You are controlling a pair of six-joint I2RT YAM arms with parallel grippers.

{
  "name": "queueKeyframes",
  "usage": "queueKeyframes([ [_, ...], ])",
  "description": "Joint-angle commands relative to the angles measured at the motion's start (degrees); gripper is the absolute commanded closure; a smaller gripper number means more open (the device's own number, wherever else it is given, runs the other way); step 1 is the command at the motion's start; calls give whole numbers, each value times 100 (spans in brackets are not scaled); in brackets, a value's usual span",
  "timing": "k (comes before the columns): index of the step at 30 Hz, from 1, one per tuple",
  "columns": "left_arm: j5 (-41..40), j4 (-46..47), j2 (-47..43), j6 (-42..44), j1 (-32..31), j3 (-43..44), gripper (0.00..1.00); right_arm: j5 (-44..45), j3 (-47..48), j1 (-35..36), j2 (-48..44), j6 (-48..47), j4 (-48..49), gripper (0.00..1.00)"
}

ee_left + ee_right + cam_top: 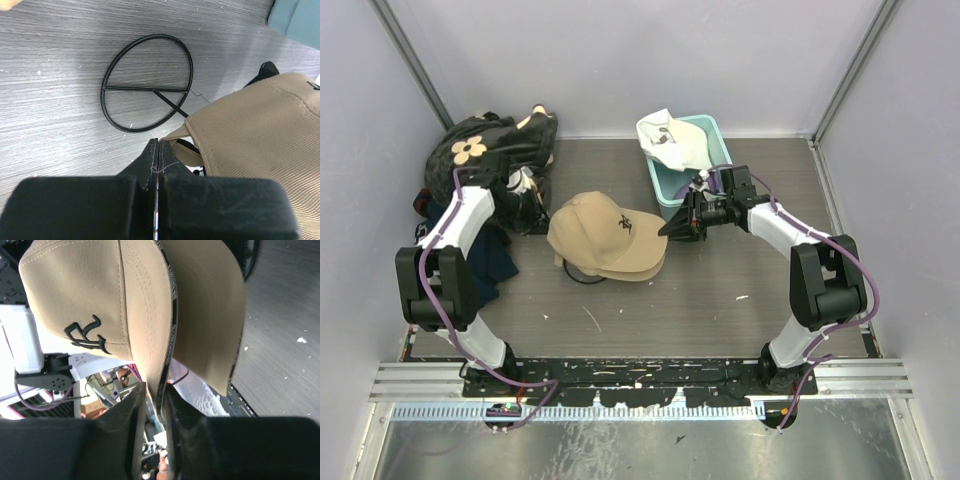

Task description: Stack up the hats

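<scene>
A tan hat (pixel 605 232) with a black front logo is held up over the middle of the table. My right gripper (pixel 671 228) reaches in from the right, and in the right wrist view its jaws (pixel 156 390) stand narrowly shut on the brim of the tan hat (pixel 90 295). A second tan brim-like layer (pixel 210 315) with a dark edge sits just under it. A white hat (pixel 672 140) rests in the teal bin (pixel 665 188). My left gripper (pixel 534 212) is shut on the back edge of the tan hat (pixel 260 135), at its left side.
A thin black wire ring (pixel 147 82) lies flat on the table by the tan hat's left edge. Black fabric with tan flowers (pixel 485 145) is heaped at the back left, above dark navy clothing (pixel 498 262). Grey walls close in the table.
</scene>
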Motion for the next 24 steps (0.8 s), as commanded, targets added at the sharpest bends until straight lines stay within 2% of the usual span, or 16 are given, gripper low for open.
queueKeyframes([
  [1,-461,-612,121,301,64,332,100,533,13,-48,-328,-99,-264,67],
  [5,-350,-726,87,306,41,510,100,707,-134,-47,-701,-60,-255,57],
  [13,-273,-774,11,321,-36,517,100,827,-1148,-37,-1420,810,1012,57],
  [17,-275,-800,26,348,-58,523,100,1074,-1477,3,-1632,986,1417,57],
  [24,-283,-801,0,349,-67,488,100,1439,-2070,69,-1910,1752,2683,57],
])
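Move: The upper beige hat, whose brim tip sits between the right fingers, has its middle about 13 cm left of the right hand and level with it fore and aft. The lower beige hat is nested some 4 cm beneath, and the wire stand's base ring lies about 18 cm left and 17 cm down. The green bin is 17 cm ahead, 4 cm right. From the left hand, at the back strap, the upper hat's middle lies 12 cm right, 3 cm back and slightly higher. Letting go of the upper hat's brim tip, the right fingers spread to nearly half open as the hand draws back about 2.5 cm, easing right and, by the end, down, while turning some 15 degrees clockwise. The left hand keeps its shut fingertips on the back strap, raising it about 1 cm early on and then nearly holding still. ##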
